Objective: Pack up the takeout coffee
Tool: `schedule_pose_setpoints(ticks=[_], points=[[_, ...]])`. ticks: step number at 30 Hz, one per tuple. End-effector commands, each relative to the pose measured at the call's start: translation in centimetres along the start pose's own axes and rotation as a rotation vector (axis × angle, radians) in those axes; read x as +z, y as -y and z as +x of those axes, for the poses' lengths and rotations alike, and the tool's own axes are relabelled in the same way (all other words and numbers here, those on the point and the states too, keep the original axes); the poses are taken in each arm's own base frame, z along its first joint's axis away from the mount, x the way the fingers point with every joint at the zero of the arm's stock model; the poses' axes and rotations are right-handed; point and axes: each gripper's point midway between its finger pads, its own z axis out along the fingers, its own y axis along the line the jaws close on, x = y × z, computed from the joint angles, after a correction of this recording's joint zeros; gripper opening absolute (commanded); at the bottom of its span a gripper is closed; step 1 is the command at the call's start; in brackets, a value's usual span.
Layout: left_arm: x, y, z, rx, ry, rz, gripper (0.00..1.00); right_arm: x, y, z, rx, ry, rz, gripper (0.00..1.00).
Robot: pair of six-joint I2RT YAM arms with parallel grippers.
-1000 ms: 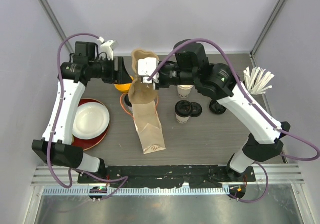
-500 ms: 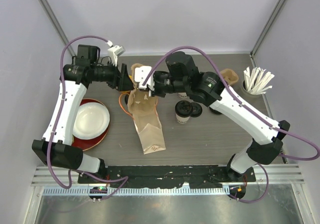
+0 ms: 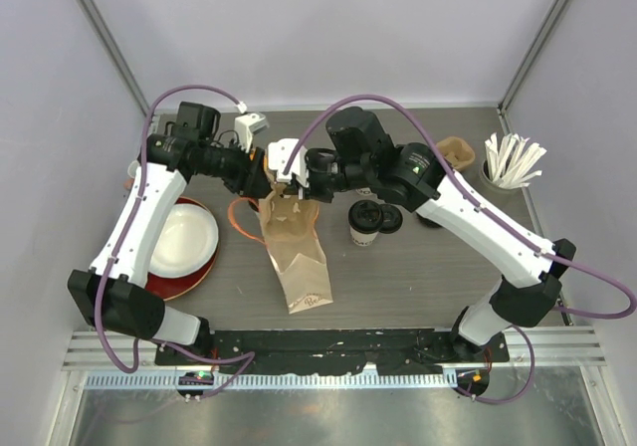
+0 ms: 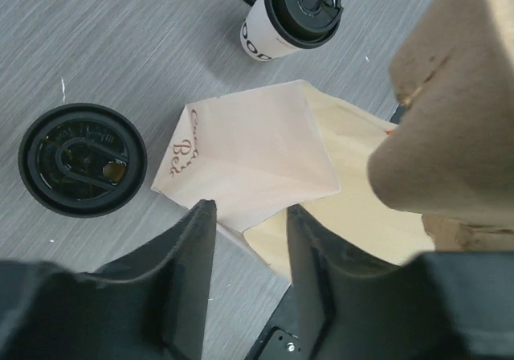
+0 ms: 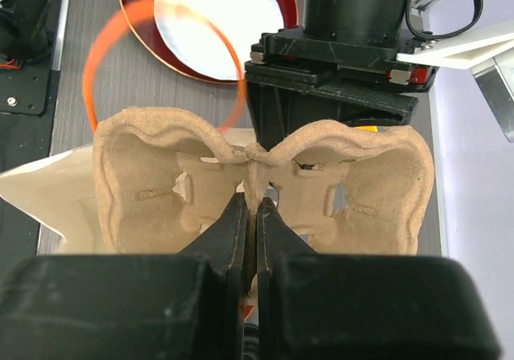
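Note:
One takeout coffee (image 3: 365,224) (image 4: 293,14), a white paper cup with a black lid, stands right of the flat brown paper bag (image 3: 296,257) (image 4: 253,147). A second black lid (image 4: 80,159) shows from straight above; I cannot tell if a cup is under it. My right gripper (image 3: 299,185) (image 5: 257,207) is shut on the middle ridge of a pulp cup carrier (image 5: 181,183) (image 4: 450,111), held at the bag's mouth. My left gripper (image 3: 267,181) (image 4: 249,211) is open, its jaws on either side of the bag's mouth edge.
A red plate (image 3: 204,262) (image 5: 132,2) with a white dish on it lies at the left. The bag's orange handle loops out beside the bag's mouth. A loose black lid (image 3: 390,219), another pulp carrier (image 3: 456,152) and a cup of wooden sticks (image 3: 513,162) sit at the right.
The right arm has brought the carrier down to the bag's mouth. The left gripper has moved right to the bag's edge and its jaws have narrowed.

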Motion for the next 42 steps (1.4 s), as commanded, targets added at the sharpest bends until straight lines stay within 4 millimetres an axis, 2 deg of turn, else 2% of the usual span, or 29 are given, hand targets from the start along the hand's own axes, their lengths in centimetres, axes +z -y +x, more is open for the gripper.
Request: schedule_pose_setpoints(ticks=[1, 2, 3, 5, 7, 14, 19, 21, 27, 33, 35, 42], points=[[0.4, 0.1, -0.1, 0.026, 0.013, 0.024, 0.38, -1.0, -0.6, -1.6, -0.012, 0.040, -0.030, 0.01], [0.4, 0.3, -0.2, 0.025, 0.018, 0.031, 0.34, -0.9, -0.9, -1.5, -0.010, 0.037, -0.039, 0.01], [0.4, 0.3, -0.2, 0.028, 0.020, 0.030, 0.24, -1.0, -1.0, -1.4, -0.008, 0.031, -0.045, 0.01], [0.3, 0.2, -0.4, 0.023, 0.025, 0.019, 0.15, -0.9, -1.8, -1.0, -0.004, 0.007, -0.081, 0.01], [0.2, 0.3, -0.9, 0.029, 0.038, 0.019, 0.00, -0.8, -2.8, -0.7, -0.005, -0.018, -0.111, 0.01], [-0.5, -0.8, -3.4, -0.034, 0.120, -0.080, 0.00, -0.7, -4.9, 0.5, -0.007, -0.081, -0.161, 0.01], [-0.3, 0.7, -4.7, -0.103, 0.168, -0.011, 0.00, 0.7, -5.8, 2.0, 0.058, -0.134, -0.169, 0.01], [-0.1, 1.0, -4.7, -0.108, 0.175, 0.013, 0.00, 0.9, -5.8, 2.4, 0.106, -0.155, -0.156, 0.01], [0.4, 2.1, -4.5, -0.099, 0.172, 0.045, 0.00, 2.3, -6.1, 5.4, 0.191, -0.246, -0.118, 0.01], [0.3, 2.1, -4.5, -0.087, 0.172, 0.030, 0.00, 3.6, -6.6, 6.9, 0.231, -0.254, -0.139, 0.01], [0.3, 2.2, -4.7, -0.088, 0.172, 0.033, 0.00, 4.4, -7.5, 7.9, 0.255, -0.265, -0.184, 0.01], [0.6, 2.4, -5.3, -0.126, 0.160, 0.058, 0.00, 5.3, -8.0, 10.2, 0.272, -0.303, -0.181, 0.01]])
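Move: The paper bag's mouth is some 6 cm back from the right hand, level with it left to right, and about 11 cm below. The capped cup beside the bag stands roughly 15 cm to that hand's right, 6 cm farther out and 31 cm down. The bag rim is at the left hand's open fingertips, about 1 cm back, 1 cm right and 1 cm below. The capped cup beyond the bag is roughly 8 cm ahead of the left hand, 6 cm left and 22 cm down. The cup tray, still gripped by the right hand, is carried back about 4.5 cm while easing down over the bag's mouth, then straight down another 10 cm or so into it, fingers tipping further downward. Meanwhile the left fingers shut fully and pinch the bag rim, then draw it slightly forward and about 2.5 cm right, rising a little. ##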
